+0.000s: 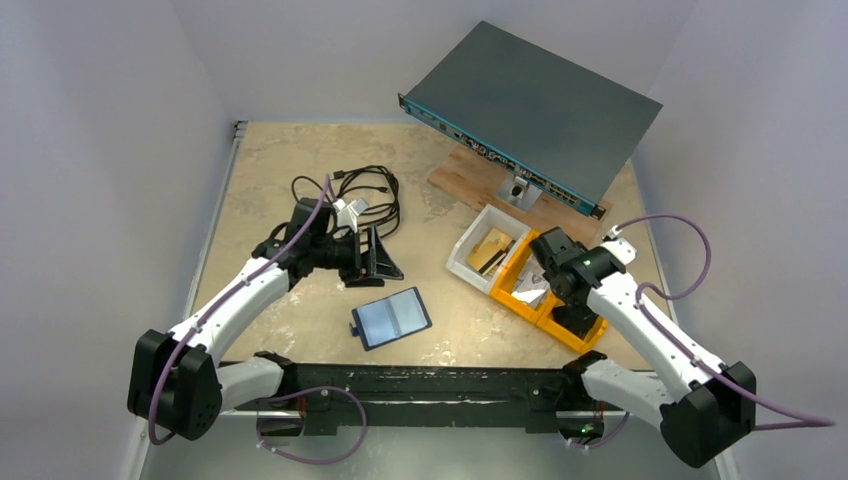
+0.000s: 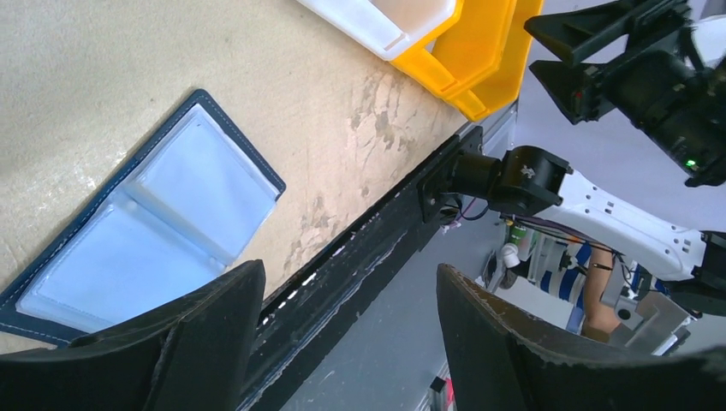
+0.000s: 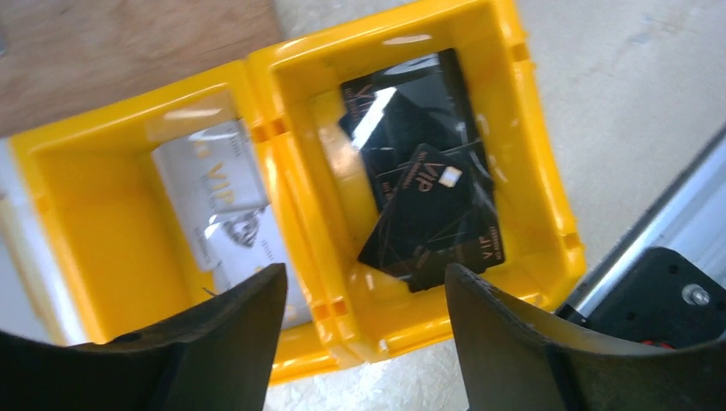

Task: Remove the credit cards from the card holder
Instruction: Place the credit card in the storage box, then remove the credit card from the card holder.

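The card holder (image 1: 392, 317) lies open and flat on the table near the front middle, its light blue inside (image 2: 145, 231) facing up with no card showing in it. My left gripper (image 1: 383, 256) hovers just behind it, open (image 2: 347, 295) with nothing between its fingers. My right gripper (image 1: 547, 255) hangs over the yellow bins (image 1: 528, 292), open (image 3: 364, 295) and empty. Below it, black credit cards (image 3: 426, 193) lie in one yellow bin (image 3: 535, 171) and silver ones (image 3: 221, 193) in the neighbouring yellow bin (image 3: 86, 223).
A white bin (image 1: 470, 255) holding gold cards (image 1: 492, 247) adjoins the yellow ones. A grey network switch (image 1: 535, 105) rests tilted on a wooden board (image 1: 470, 180) at the back right. A coiled black cable (image 1: 362, 192) lies behind the left gripper. A black rail (image 1: 420, 385) spans the front edge.
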Robot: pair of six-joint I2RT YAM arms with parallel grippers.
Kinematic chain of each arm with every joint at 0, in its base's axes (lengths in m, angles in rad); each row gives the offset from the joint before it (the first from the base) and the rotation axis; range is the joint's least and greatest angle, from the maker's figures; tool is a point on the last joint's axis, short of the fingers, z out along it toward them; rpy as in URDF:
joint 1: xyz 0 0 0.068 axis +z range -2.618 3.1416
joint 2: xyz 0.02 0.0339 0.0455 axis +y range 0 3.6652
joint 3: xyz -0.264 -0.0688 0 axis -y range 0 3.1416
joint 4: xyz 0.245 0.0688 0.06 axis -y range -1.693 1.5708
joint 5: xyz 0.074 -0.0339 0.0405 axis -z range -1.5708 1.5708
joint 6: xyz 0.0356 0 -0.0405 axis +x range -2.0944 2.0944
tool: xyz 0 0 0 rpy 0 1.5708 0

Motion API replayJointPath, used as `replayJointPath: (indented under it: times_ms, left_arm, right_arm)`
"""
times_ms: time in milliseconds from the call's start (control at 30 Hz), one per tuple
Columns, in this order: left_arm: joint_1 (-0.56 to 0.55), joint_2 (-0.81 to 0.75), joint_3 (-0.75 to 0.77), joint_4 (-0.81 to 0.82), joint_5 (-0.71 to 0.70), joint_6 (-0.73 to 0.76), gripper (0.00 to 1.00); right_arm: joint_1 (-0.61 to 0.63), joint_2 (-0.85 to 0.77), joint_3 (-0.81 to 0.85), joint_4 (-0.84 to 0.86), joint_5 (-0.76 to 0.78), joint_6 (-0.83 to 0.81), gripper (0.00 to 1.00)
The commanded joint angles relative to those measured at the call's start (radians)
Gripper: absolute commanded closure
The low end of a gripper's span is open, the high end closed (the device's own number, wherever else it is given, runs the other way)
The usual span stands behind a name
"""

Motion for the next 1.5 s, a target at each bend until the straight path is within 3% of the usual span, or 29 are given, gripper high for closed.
replayJointPath:
  times_ms: [0, 233, 567, 1100, 1233, 1333, 1467]
  left_arm:
    - [-0.035, -0.015, 0.019, -0.014, -0.075, 0.023, 0.27]
    - [-0.24, 0.031, 0.04, -0.091, -0.426, 0.016, 0.3]
    - [-0.484, 0.221, 0.125, -0.132, -0.804, 0.008, 0.38]
    - [-0.579, 0.425, 0.163, -0.099, -0.909, 0.021, 0.44]
    - [-0.6, 0.478, 0.172, -0.112, -0.942, 0.023, 0.49]
    - [-0.607, 0.527, 0.191, -0.136, -0.958, 0.025, 0.59]
    - [-0.607, 0.532, 0.19, -0.114, -0.93, 0.034, 0.83]
  right_arm:
    - [-0.002, -0.091, -0.008, 0.167, -0.103, -0.214, 0.29]
    - [0.0, -0.23, -0.135, 0.398, -0.329, -0.353, 0.17]
    - [0.02, -0.25, -0.226, 0.592, -0.498, -0.388, 0.15]
    - [0.042, -0.335, -0.21, 0.534, -0.442, -0.395, 0.13]
    - [0.061, -0.349, -0.188, 0.546, -0.455, -0.427, 0.12]
    - [0.117, -0.332, -0.201, 0.588, -0.46, -0.41, 0.11]
    - [0.263, -0.26, -0.206, 0.636, -0.414, -0.351, 0.11]
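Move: The card holder lies open on the table about 15 cm below the left hand and some 3 cm nearer the base, neither to its left nor right. From the left hand the white box stands about 20 cm right and 13 ahead, the cable coil 21 ahead and 5 left. The right hand is over the black-card bin, whose middle is about 3 cm right and 1 ahead; from that hand the white-card bin is 8 ahead and 6 left, the card holder some 34 cm left. The left fingertips come down onto the card holder and begin to close on the clear sleeve of its right half: that hand sinks about 14 cm, drifts a little right, and swings its fingers some 50 degrees towards pointing down. The empty right hand opens wider and leaves the black-card bin, going left about 13 cm towards the card holder with a brief halt on the way, turning counter-clockwise. ##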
